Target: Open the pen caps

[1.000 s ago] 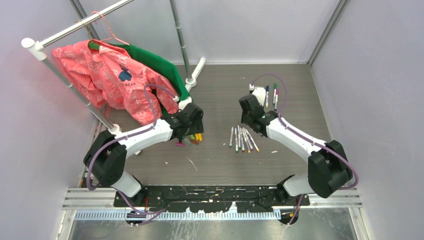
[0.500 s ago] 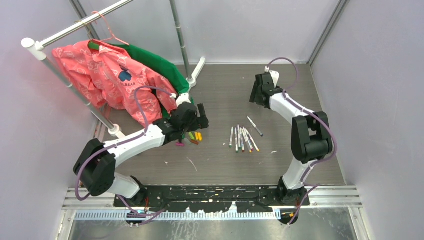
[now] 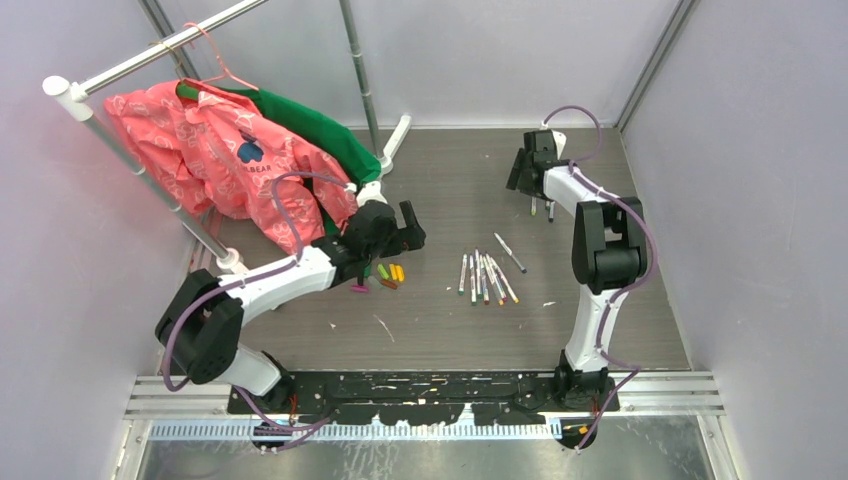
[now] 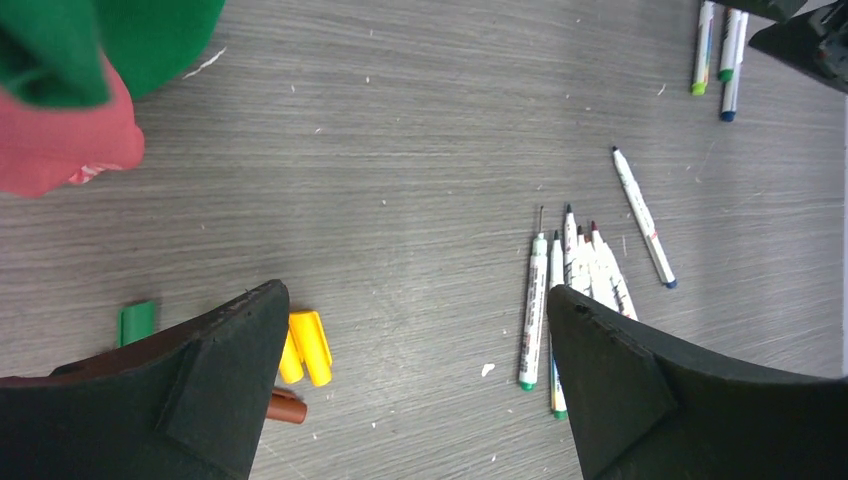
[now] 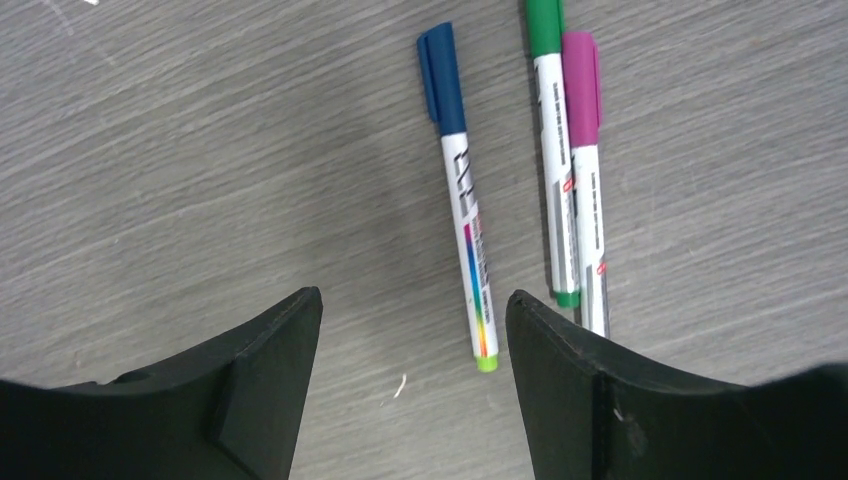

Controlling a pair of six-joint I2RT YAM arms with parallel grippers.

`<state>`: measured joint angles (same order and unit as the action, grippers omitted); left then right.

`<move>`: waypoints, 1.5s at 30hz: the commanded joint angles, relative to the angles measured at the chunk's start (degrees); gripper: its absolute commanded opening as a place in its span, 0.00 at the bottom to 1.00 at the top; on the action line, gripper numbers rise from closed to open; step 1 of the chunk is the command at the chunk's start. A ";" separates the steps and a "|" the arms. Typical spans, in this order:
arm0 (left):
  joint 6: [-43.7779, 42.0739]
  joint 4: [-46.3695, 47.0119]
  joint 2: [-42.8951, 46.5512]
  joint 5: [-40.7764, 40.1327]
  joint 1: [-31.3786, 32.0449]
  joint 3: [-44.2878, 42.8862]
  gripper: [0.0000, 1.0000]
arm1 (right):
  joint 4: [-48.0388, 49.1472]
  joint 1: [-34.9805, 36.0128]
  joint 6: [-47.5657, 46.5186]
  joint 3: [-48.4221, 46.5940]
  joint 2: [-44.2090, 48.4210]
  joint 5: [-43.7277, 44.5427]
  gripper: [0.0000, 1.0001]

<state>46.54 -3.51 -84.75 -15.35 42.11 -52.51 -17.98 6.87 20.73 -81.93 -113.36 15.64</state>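
Note:
Loose pen caps lie by my left gripper (image 4: 415, 290): two yellow caps (image 4: 310, 347), a green cap (image 4: 136, 322) and a brown cap (image 4: 285, 407). That gripper (image 3: 410, 228) hovers open and empty between them and a row of uncapped pens (image 4: 560, 290). One more uncapped pen (image 4: 643, 216) lies apart. My right gripper (image 5: 412, 295) is open and empty, low over three capped pens at the back right. Their caps are blue (image 5: 441, 78), green (image 5: 544, 25) and purple (image 5: 580, 88). The blue-capped pen's barrel runs between the open jaws, near the right one.
A clothes rack with a pink garment (image 3: 215, 160) and a green one (image 3: 320, 130) stands at the back left, its foot (image 3: 385, 160) on the table. Pale purple walls close in the sides. My right arm (image 3: 600, 245) stretches far back.
My right arm swung from the middle to the back right and left an uncapped pen beside the row. Both grippers opened wide. The left gripper shifted slightly right.

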 commanded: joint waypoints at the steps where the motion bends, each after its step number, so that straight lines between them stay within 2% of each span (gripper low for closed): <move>1: 0.89 5.67 -0.16 -0.25 -0.62 0.02 0.99 | 0.40 -2.08 -1.57 -4.95 -2.40 -2.42 0.72; 10: 1.71 7.01 -1.36 0.01 -0.86 -0.55 0.98 | -1.44 -3.84 -2.10 -7.94 -6.96 -4.87 0.70; 21: 2.58 7.20 -0.76 0.68 -0.96 -0.60 0.97 | -8.85 -4.08 -0.46 -9.93 -8.86 -5.68 0.55; 25: 2.67 6.96 0.56 0.76 -0.97 0.06 0.97 | -9.95 -4.06 0.09 -8.15 -8.46 -5.87 0.43; 31: 3.47 6.58 2.96 0.26 -1.06 2.18 0.97 | -10.73 -4.07 0.37 -6.62 -8.26 -7.01 0.16; 37: 4.71 4.44 4.33 0.67 -1.26 2.62 1.00 | -10.32 -3.98 -0.18 -6.19 -6.24 -7.81 0.02; 41: 5.51 3.67 4.88 1.55 -1.69 2.81 1.00 | -6.83 -2.45 -1.53 -3.83 -2.32 -9.39 0.01; 45: 6.47 3.68 5.08 3.06 -2.44 2.84 1.00 | -4.69 2.20 -4.17 -1.38 2.28 -9.98 0.01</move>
<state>51.59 -0.71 -82.15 -13.74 40.62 -49.78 -24.97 4.34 19.55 -84.75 -118.52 7.86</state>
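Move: The blue-capped pen lies below the right hand, cap pointing away from the base, its middle about 3 cm ahead, 2 cm to the right and 5 cm down. To its right lie two more capped pens: the green-capped one about 4 cm over and 1 cm farther out, the magenta-capped one about 5 cm over and 1 cm nearer. From the left hand, the blue-capped pen is some 34 cm to the right, 16 cm ahead and 11 cm below. The right hand, open, sinks about 4.5 cm onto the blue-capped pen, easing forward and some 2 cm right on the way down, then drawing slightly back as the wrist tips about 10 degrees steeper. Low over the table its fingers close and pinch the white barrel towards the lime end, well behind the cap, and keep hold as the hand starts back and left, about 2.5 cm with hardly any rise. ##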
